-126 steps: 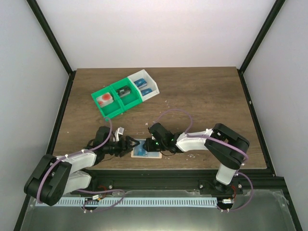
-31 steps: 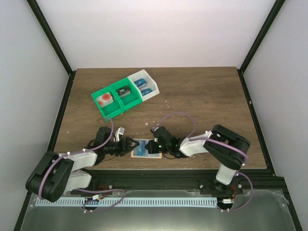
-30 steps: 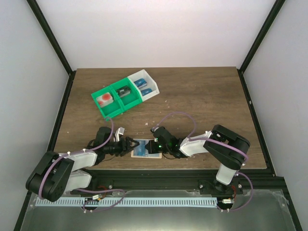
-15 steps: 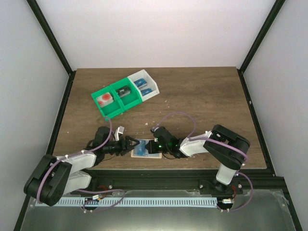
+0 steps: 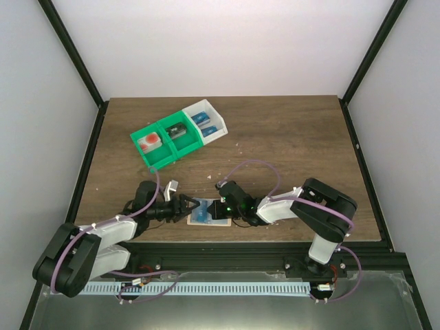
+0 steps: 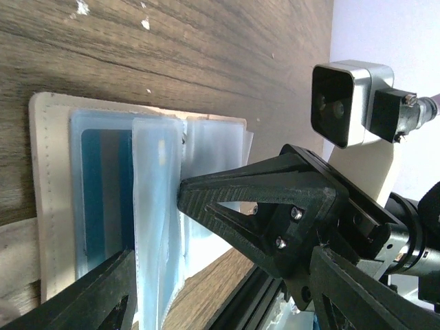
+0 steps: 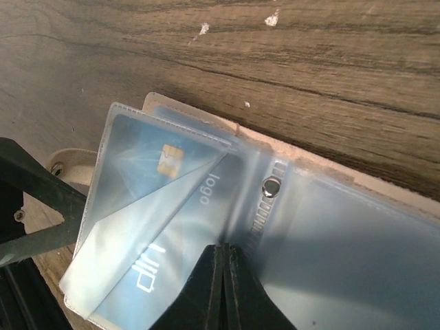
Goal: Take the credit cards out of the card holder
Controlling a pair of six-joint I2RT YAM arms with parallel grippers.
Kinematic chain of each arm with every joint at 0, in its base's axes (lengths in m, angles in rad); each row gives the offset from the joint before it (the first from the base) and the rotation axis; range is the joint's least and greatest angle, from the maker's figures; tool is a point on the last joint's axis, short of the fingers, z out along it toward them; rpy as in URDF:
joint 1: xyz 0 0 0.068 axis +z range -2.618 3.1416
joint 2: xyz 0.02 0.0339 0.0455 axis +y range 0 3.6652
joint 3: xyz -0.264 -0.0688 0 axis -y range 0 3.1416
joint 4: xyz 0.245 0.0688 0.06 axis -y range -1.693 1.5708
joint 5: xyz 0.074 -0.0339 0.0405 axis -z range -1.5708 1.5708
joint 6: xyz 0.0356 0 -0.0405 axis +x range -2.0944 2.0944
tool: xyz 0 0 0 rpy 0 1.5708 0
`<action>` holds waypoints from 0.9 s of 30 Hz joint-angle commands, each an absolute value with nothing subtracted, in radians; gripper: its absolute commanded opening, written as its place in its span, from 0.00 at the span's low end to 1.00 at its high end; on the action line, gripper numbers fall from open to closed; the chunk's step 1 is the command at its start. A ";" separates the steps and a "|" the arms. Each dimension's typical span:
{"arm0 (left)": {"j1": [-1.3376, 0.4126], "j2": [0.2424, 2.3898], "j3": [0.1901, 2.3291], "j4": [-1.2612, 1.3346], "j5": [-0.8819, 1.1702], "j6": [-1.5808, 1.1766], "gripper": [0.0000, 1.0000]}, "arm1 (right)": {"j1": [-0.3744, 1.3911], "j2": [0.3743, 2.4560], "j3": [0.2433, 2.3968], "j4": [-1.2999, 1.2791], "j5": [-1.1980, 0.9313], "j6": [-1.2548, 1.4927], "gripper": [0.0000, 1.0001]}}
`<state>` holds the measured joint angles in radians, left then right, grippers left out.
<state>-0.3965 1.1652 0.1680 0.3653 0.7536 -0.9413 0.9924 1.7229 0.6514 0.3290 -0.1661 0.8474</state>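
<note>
The card holder (image 5: 214, 220) lies open near the table's front edge, its tan edging (image 6: 41, 206) toward my left arm. Its clear sleeves fan out. A blue credit card (image 7: 148, 172) with a gold chip sits inside a raised sleeve, and another blue card (image 6: 103, 199) shows through a flat sleeve. My left gripper (image 6: 157, 227) is open, one finger on each side of an upright sleeve. From the right, my right gripper (image 7: 225, 249) is shut, its tips pressing on the sleeves beside the spine rivet (image 7: 273, 185).
At the back left stand green bins (image 5: 152, 163) with a red-orange item (image 5: 149, 142) and a dark item (image 5: 177, 130). A white bin (image 5: 218, 129) beside them holds blue cards. The table's front edge runs just below the holder.
My left gripper has risen slightly over the holder's left side, closing a little but staying part open. The right gripper has closed in place on the sleeves.
</note>
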 commanded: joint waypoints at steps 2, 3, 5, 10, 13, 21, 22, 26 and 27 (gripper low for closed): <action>-0.417 1.167 0.176 0.399 0.770 -0.949 0.69 | 1.003 1.750 0.624 0.288 -0.202 0.856 0.01; -0.420 1.168 0.175 0.402 0.770 -0.952 0.69 | 1.003 1.750 0.622 0.290 -0.204 0.858 0.01; -0.425 1.170 0.175 0.407 0.769 -0.956 0.67 | 1.003 1.750 0.622 0.298 -0.207 0.860 0.00; -0.439 1.177 0.175 0.426 0.769 -0.967 0.54 | 1.003 1.748 0.619 0.306 -0.210 0.865 0.00; -0.447 1.183 0.175 0.435 0.768 -0.972 0.46 | 1.003 1.743 0.611 0.318 -0.207 0.872 0.00; -0.472 1.206 0.182 0.455 0.759 -0.980 0.26 | 1.002 1.714 0.591 0.346 -0.208 0.877 0.02; -0.477 1.209 0.182 0.456 0.757 -0.980 0.25 | 1.003 1.709 0.590 0.344 -0.204 0.877 0.03; -0.490 1.225 0.186 0.465 0.752 -0.985 0.21 | 1.003 1.692 0.582 0.342 -0.189 0.879 0.05; -0.492 1.228 0.187 0.466 0.753 -0.985 0.20 | 1.003 1.688 0.580 0.341 -0.186 0.879 0.06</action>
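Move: The raised clear card sleeve's free edge is about 2 cm right of the left hand, 2 cm back and 1 cm below; under it, the blue card in the left pocket lies 3 cm back, 1 cm right and 3 cm down. The snap button is about 7 cm right, 1 cm back and 4 cm down. From the right hand, closed at the spine, that edge is 5 cm left, level fore and aft, 2 cm up. Left fingers go about 2 cm right and back, closing around raised sleeve's edge; right fingertips stay at spine. ##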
